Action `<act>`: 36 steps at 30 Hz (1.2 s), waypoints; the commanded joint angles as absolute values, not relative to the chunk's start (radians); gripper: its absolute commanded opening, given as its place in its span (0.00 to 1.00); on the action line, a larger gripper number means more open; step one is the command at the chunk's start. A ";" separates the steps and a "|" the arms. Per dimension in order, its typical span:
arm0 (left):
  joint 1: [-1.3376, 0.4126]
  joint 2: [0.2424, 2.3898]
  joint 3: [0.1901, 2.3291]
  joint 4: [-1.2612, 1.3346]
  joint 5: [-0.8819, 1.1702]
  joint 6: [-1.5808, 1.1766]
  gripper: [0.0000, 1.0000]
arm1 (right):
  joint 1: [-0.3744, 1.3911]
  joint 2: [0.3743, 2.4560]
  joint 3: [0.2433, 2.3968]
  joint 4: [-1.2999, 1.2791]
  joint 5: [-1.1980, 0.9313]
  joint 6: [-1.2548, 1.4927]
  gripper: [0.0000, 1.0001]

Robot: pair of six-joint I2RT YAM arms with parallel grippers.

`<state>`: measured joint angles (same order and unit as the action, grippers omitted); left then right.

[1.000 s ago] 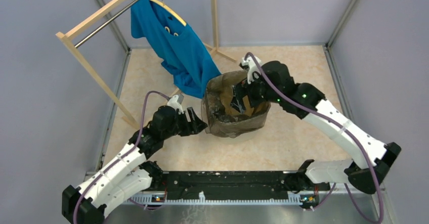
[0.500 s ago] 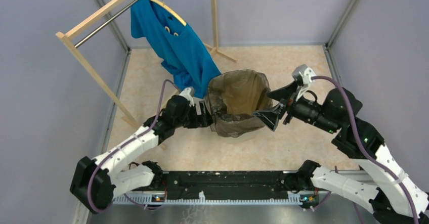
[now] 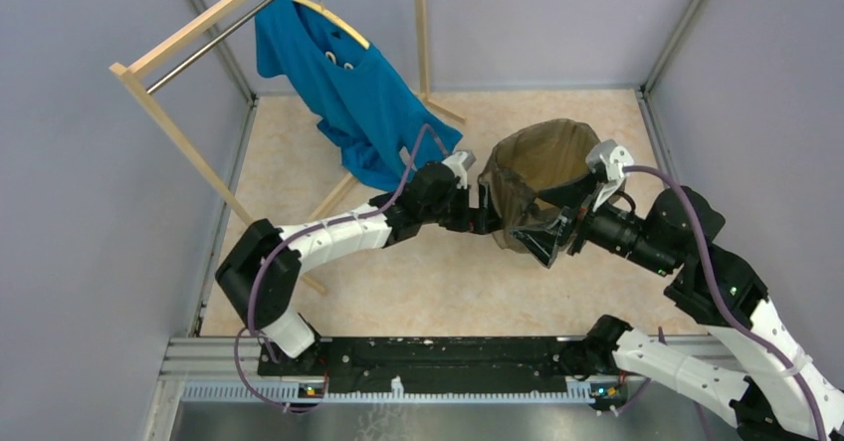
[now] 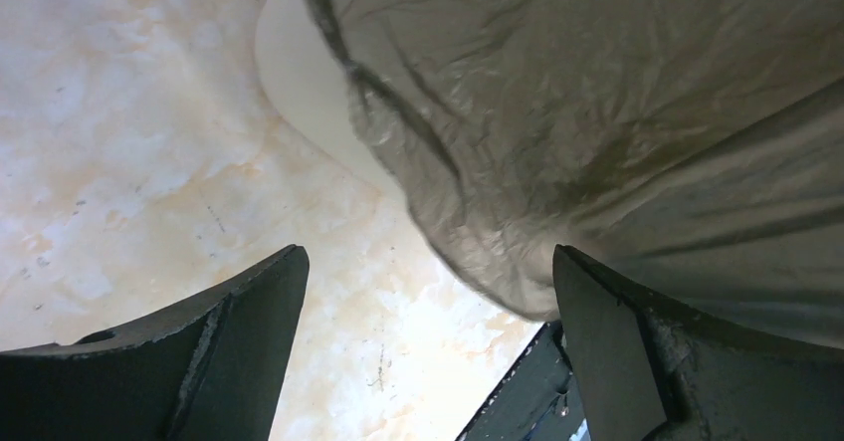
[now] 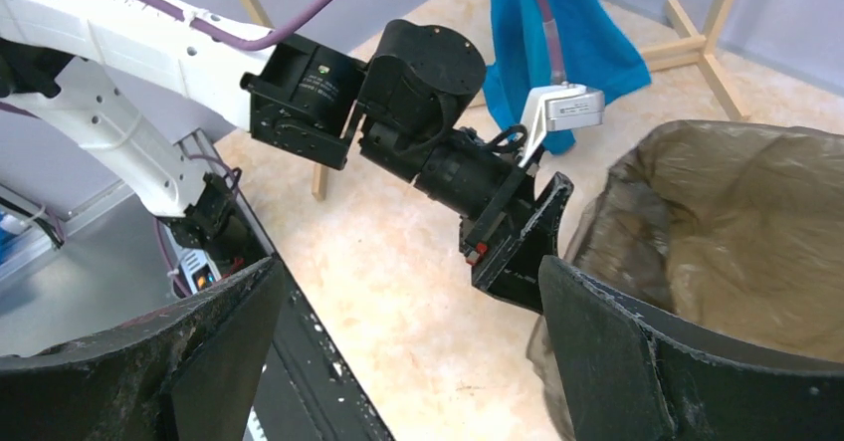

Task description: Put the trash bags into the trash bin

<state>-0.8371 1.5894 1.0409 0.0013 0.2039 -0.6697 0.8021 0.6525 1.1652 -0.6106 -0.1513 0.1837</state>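
Note:
A glossy brown see-through trash bag (image 3: 542, 157) is draped over the trash bin, covering its rim and sides. The bin's cream wall (image 4: 299, 83) shows below the bag's hem (image 4: 597, 112). My left gripper (image 3: 488, 212) is at the bin's left side, open; in the left wrist view (image 4: 428, 292) the hem hangs beside its right finger (image 4: 617, 351), unpinched. My right gripper (image 3: 552, 230) stands open at the bin's near right side. In the right wrist view (image 5: 408, 312), the bag's mouth (image 5: 737, 212) lies beyond its right finger, with the left gripper (image 5: 518, 252) pressed close to the bag.
A blue shirt (image 3: 348, 93) hangs from a wooden clothes rack (image 3: 169, 112) at the back left, with its feet (image 3: 438, 108) just behind the left arm. Grey walls enclose the marbled floor (image 3: 418, 272). The black base rail (image 3: 438, 361) runs along the near edge.
The bagged bin has shifted right and back. My left arm has stretched far right after it, its jaws spreading wider. My right gripper came out of the bin to its near right side.

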 commanded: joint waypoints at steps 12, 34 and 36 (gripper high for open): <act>-0.841 1.064 0.834 -0.306 -0.145 -0.520 0.99 | 0.811 0.758 1.047 -0.676 -0.240 0.312 0.99; -0.842 0.638 0.830 -0.399 -0.388 -0.288 0.99 | 1.421 0.965 0.712 -0.804 0.643 1.287 0.99; -0.841 0.629 0.820 -0.397 -0.400 -0.275 0.99 | 1.420 0.981 0.670 -0.824 0.738 1.348 0.99</act>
<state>-0.8413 0.6552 0.8059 -0.4271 -0.3614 -0.3290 1.4117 0.9825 0.7311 -0.7254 0.4446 1.0756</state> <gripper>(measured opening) 0.987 0.985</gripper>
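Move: The bag-lined bin stands right against the left hand's fingertips, its middle about 9 cm to that hand's right, 3 cm farther out and roughly level with it. The shirt's lower hem hangs about 16 cm to the left hand's left, 8 cm farther out and some 5 cm higher. From the raised right hand, the bin's middle lies about 14 cm ahead, 6 cm to the right and some 24 cm below. Leftward and up, the open left hand pulls off the bin's left side, travelling some 21 cm left as its fingers lift and swing round to point more forward. Meanwhile the open right hand sinks about 27 cm, first drawing back and left, then curving forward and right into the space in front of the bin's near side, its fingers tipping steeply down. ##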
